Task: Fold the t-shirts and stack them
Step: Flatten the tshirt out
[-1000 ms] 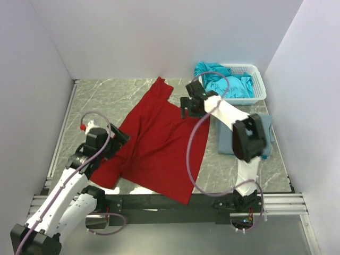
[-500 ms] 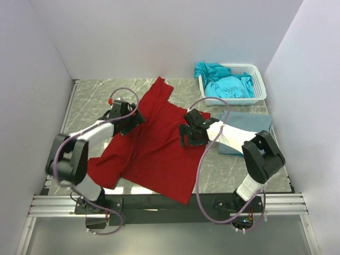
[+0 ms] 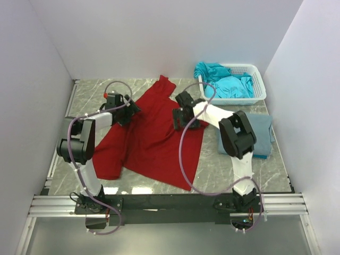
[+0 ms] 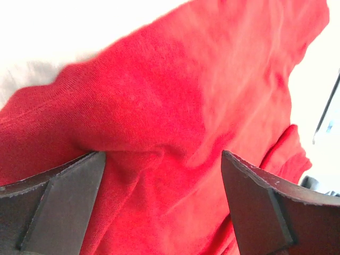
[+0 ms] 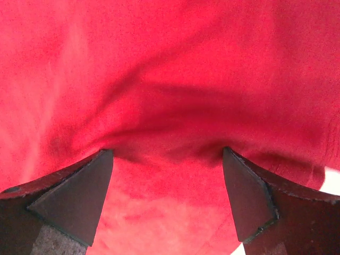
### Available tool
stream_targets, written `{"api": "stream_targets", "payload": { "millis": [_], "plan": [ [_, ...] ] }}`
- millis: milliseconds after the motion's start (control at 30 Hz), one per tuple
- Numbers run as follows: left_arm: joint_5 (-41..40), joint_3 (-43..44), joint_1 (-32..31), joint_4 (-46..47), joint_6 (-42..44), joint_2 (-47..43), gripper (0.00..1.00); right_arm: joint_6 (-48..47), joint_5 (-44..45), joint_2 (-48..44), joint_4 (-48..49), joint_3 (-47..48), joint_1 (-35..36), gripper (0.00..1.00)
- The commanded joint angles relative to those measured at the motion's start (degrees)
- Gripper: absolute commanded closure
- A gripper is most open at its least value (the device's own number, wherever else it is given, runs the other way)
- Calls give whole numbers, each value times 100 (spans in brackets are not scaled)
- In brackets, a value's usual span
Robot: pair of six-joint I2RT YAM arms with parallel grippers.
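The dark red t-shirt (image 3: 154,135) lies spread out, slightly rumpled, across the middle of the table. My left gripper (image 3: 127,110) rests on its far left edge, and my right gripper (image 3: 183,115) on its far right part. In the left wrist view the left gripper (image 4: 162,178) stands open, its fingertips (image 4: 64,196) pressed down onto red cloth (image 4: 175,101). The right gripper (image 5: 167,178) is likewise open over red cloth (image 5: 170,69), which dents between its fingertips (image 5: 249,196). A grey-blue t-shirt (image 3: 260,133) lies folded at the right. Turquoise t-shirts (image 3: 228,85) fill the basket.
A white lattice basket (image 3: 258,79) stands at the far right corner. White walls enclose the table on three sides. The marbled table top (image 3: 95,90) shows at the far left, and a black rail (image 3: 170,202) runs along the near edge.
My left arm swung from the near left out to the shirt's far left edge. My right gripper dipped to mid-shirt, then returned to its far right part. The shirt shifted slightly.
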Motion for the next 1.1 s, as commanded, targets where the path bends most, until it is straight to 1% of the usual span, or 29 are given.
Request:
{"api": "stream_targets", "payload": {
  "millis": [0, 33, 67, 100, 133, 200, 267, 367, 433, 533, 567, 600, 633, 667, 700, 733, 767, 800, 833, 867, 900, 933, 967, 1000, 1033, 1067],
  "plan": [
    [-39, 235, 201, -72, -3, 442, 2, -413, -51, 750, -370, 984, -294, 11],
    [-22, 323, 227, -81, -3, 564, 2, -466, -69, 901, -458, 1256, -347, 11],
    [-4, 480, 236, -55, -3, 635, 2, -510, -69, 1068, -659, 1781, -443, 11],
    [-4, 569, 245, -46, -12, 749, 2, -580, -95, 1392, -748, 2047, -488, 11],
    [5, 779, 245, -46, -3, 819, 2, -607, -122, 1552, -931, 2581, -584, 11],
    [-13, 1017, 262, -133, 23, 1056, 2, -686, -174, 1955, -1064, 3041, -664, 11],
    [5, 1386, 280, -239, 32, 1189, 2, -783, -218, 2141, -1232, 3602, -716, 11],
    [-91, 1702, 289, -423, 93, 1198, 1, -1002, -236, 2186, -1241, 3921, -725, 11],
    [-205, 1774, 289, -520, 164, 944, 1, -1090, -271, 1993, -1162, 3922, -725, 11],
    [-460, 1669, 289, -731, 339, 286, 0, -1205, -280, 1432, -934, 3624, -682, 11],
    [-522, 1590, 289, -784, 375, 75, 1, -1222, -271, 1256, -855, 3354, -655, 11],
    [-705, 1485, 289, -836, 418, -406, 1, -1275, -289, 863, -776, 3194, -620, 11],
    [-716, 1179, 280, -941, 401, -698, 0, -1275, -245, 659, -610, 2845, -533, 11],
    [-898, 985, 280, -977, 349, -1005, 1, -1267, -201, 439, -512, 2632, -480, 10],
    [-1196, 757, 289, -1030, 288, -1652, 1, -1249, -166, -50, -398, 2378, -410, 10],
    [-1364, 293, 280, -1213, 191, -2006, 1, -1214, -114, -308, -110, 1844, -305, 10],
    [-1558, 62, 289, -1371, -79, -2341, 0, -1083, -104, -824, 50, 1526, -251, 10],
    [-1873, -184, 289, -1556, -247, -2979, 1, -986, -87, -1116, 234, 1183, -216, 10],
    [-2041, -665, 289, -1758, -458, -3290, 1, -855, -104, -1406, 601, 841, -181, 10],
    [-2147, -939, 280, -2169, -817, -3589, 1, -592, -191, -1931, 814, 132, -154, 9],
    [-2218, -1220, 289, -2321, -907, -4175, 1, -442, -244, -2206, 1033, -240, -154, 9],
    [-2541, -1676, 306, -2566, -1030, -4468, 1, -327, -271, -2470, 1375, -583, -154, 9],
    [-2744, -1854, 332, -3099, -1310, -4723, 1, -143, -202, -2925, 1509, -1187, -171, 9],
    [-2990, -1987, 402, -3496, -1460, -5187, 1, -63, -97, -3121, 1589, -1437, -163, 8],
    [-3340, -2188, 446, -3839, -1627, -5392, 1, 7, -8, -3305, 1668, -1813, -172, 8],
    [-3492, -2294, 482, -4408, -1925, -5585, 0, 130, 175, -3603, 1703, -1982, -198, 7]
  ]
}}
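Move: Both open hands already rest their fingertips on the spread red t-shirt, whose middle lies about 12 cm back and 8 cm right of the left hand, and 6 cm back and 12 cm left of the right hand, all at fingertip height. The t-shirt's far sleeve end is some 16 cm ahead and 12 cm right of the left hand. From the right hand, the white basket stands about 20 cm ahead and 18 cm right, and the folded blue shirt 4 cm back and 22 cm right. With fingers kept open and low on the cloth, both hands drag the red t-shirt forward over the table, the right about 12 cm and the left about 7 cm, slowing to a brief stop. Then both come free and swing up and back: the right rises some 18 cm back over the cloth, its fingers tipping forward, while the left goes back about 20 cm and to the left towards the shirt's left part, turning some 30 degrees counter-clockwise and starting to sink again at the end. ##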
